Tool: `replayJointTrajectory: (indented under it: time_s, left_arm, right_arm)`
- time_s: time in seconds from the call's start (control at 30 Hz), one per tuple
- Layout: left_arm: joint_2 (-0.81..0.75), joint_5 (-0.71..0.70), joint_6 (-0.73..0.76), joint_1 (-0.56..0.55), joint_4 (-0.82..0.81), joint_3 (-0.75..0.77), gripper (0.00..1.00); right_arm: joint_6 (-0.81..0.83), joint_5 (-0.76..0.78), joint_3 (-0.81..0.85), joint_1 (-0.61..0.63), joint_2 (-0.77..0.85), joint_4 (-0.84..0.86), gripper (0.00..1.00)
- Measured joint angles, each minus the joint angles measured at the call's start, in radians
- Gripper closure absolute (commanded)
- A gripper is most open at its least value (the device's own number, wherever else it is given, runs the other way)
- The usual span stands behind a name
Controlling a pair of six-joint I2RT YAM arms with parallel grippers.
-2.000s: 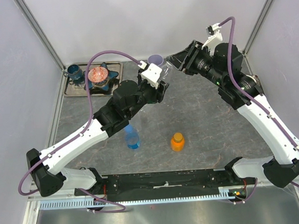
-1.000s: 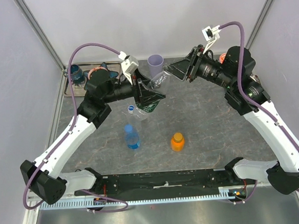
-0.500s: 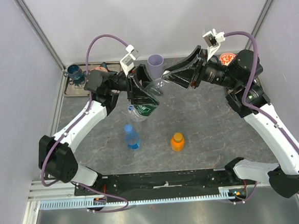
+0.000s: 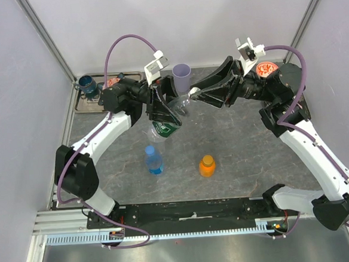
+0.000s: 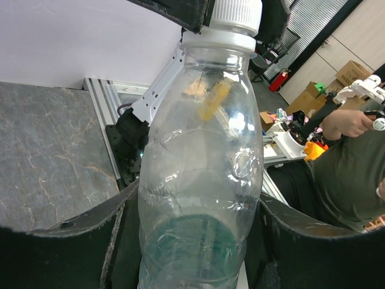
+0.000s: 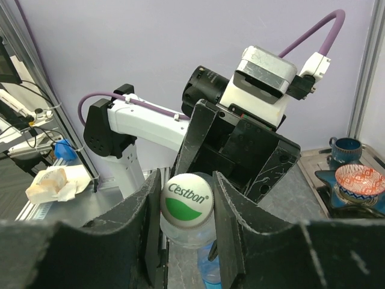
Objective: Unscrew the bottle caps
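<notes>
A clear bottle with a green label (image 4: 165, 124) hangs tilted above the table, and my left gripper (image 4: 168, 113) is shut on its body. In the left wrist view the bottle (image 5: 198, 168) fills the space between the left gripper's (image 5: 192, 241) jaws, with its white cap (image 5: 236, 15) at the top. My right gripper (image 6: 187, 198) is shut on that white and green cap (image 6: 187, 195), a finger pressing each side. In the top view the right gripper (image 4: 195, 97) meets the bottle's neck. A blue bottle (image 4: 154, 159) and a short orange bottle (image 4: 207, 165) stand capped on the table.
A lilac cup (image 4: 181, 75) stands at the back, just behind the held bottle. A tray (image 4: 79, 101) at the back left carries a blue cup (image 4: 88, 84) and a patterned bowl (image 6: 360, 180). Grey walls close in the sides and back.
The left arm has swung round to the back left and stayed closed on the bottle's body. The right arm has moved toward the front and turned, its gripper staying at the cap end.
</notes>
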State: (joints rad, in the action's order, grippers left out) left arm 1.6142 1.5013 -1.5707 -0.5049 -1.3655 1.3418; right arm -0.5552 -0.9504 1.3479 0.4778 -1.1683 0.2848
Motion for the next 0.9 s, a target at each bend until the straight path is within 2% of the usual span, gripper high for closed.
replayJointTrajectory:
  time_s: [0.03, 0.1, 0.13, 0.2, 0.23, 0.33, 0.5, 0.77, 0.9]
  left_arm:
    - [0.001, 0.001, -0.002, 0.000, -0.002, 0.000, 0.62]
    - [0.001, 0.002, -0.002, -0.001, -0.003, 0.000, 0.62]
    - [0.001, 0.002, -0.001, -0.001, -0.003, 0.000, 0.62]
    - [-0.002, 0.002, 0.028, -0.002, 0.005, -0.001, 0.62]
    - [-0.007, -0.002, 0.055, -0.002, 0.019, -0.005, 0.62]
    - [-0.043, -0.036, 0.194, -0.003, 0.174, -0.018, 0.62]
    - [-0.147, -0.102, 0.499, -0.001, 0.530, -0.023, 0.61]
    - [-0.217, -0.200, 0.802, -0.002, 0.878, -0.020, 0.61]
    - [-0.246, -0.364, 1.010, -0.018, 1.125, -0.002, 0.61]
  right_arm:
    - [0.003, 0.003, 0.000, 0.000, 0.003, -0.010, 0.90]
    - [0.010, 0.008, 0.000, 0.000, 0.010, -0.027, 0.78]
    - [0.013, 0.015, 0.000, 0.001, 0.014, -0.040, 0.56]
    - [0.024, 0.032, 0.005, 0.005, 0.023, -0.069, 0.40]
    - [0.026, 0.042, 0.011, 0.009, 0.027, -0.090, 0.27]
    - [0.034, 0.065, 0.038, 0.031, 0.031, -0.172, 0.13]
    - [0.047, 0.163, 0.125, 0.045, 0.029, -0.340, 0.02]
    - [0.044, 0.354, 0.331, 0.045, -0.018, -0.529, 0.02]
    - [0.025, 0.464, 0.393, 0.045, -0.038, -0.603, 0.02]
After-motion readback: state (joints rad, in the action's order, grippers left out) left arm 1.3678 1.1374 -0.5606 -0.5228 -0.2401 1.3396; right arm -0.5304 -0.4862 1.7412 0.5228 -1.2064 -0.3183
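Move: I have the cap between my right fingers, right at the pads, while my left hand holds the tilted bottle's body. From my left hand, the cap is about 8 cm to the right, 4 cm ahead and 5 cm higher; the blue bottle stands some 9 cm back, 8 cm left and 22 cm below. From my right hand, the purple cup is about 27 cm ahead, 1 cm left and 33 cm down, the orange bottle roughly 12 cm back, 5 cm right and 33 cm down. I open my right fingers wide to free the cap, then lift that hand about 5 cm while carrying it forward and a little right, swinging it clockwise and rolling it slightly. My left hand keeps its grip on the bottle, rises a little, then eases down while going forward about 3.5 cm and slightly right, swinging some 20 degrees counter-clockwise. ##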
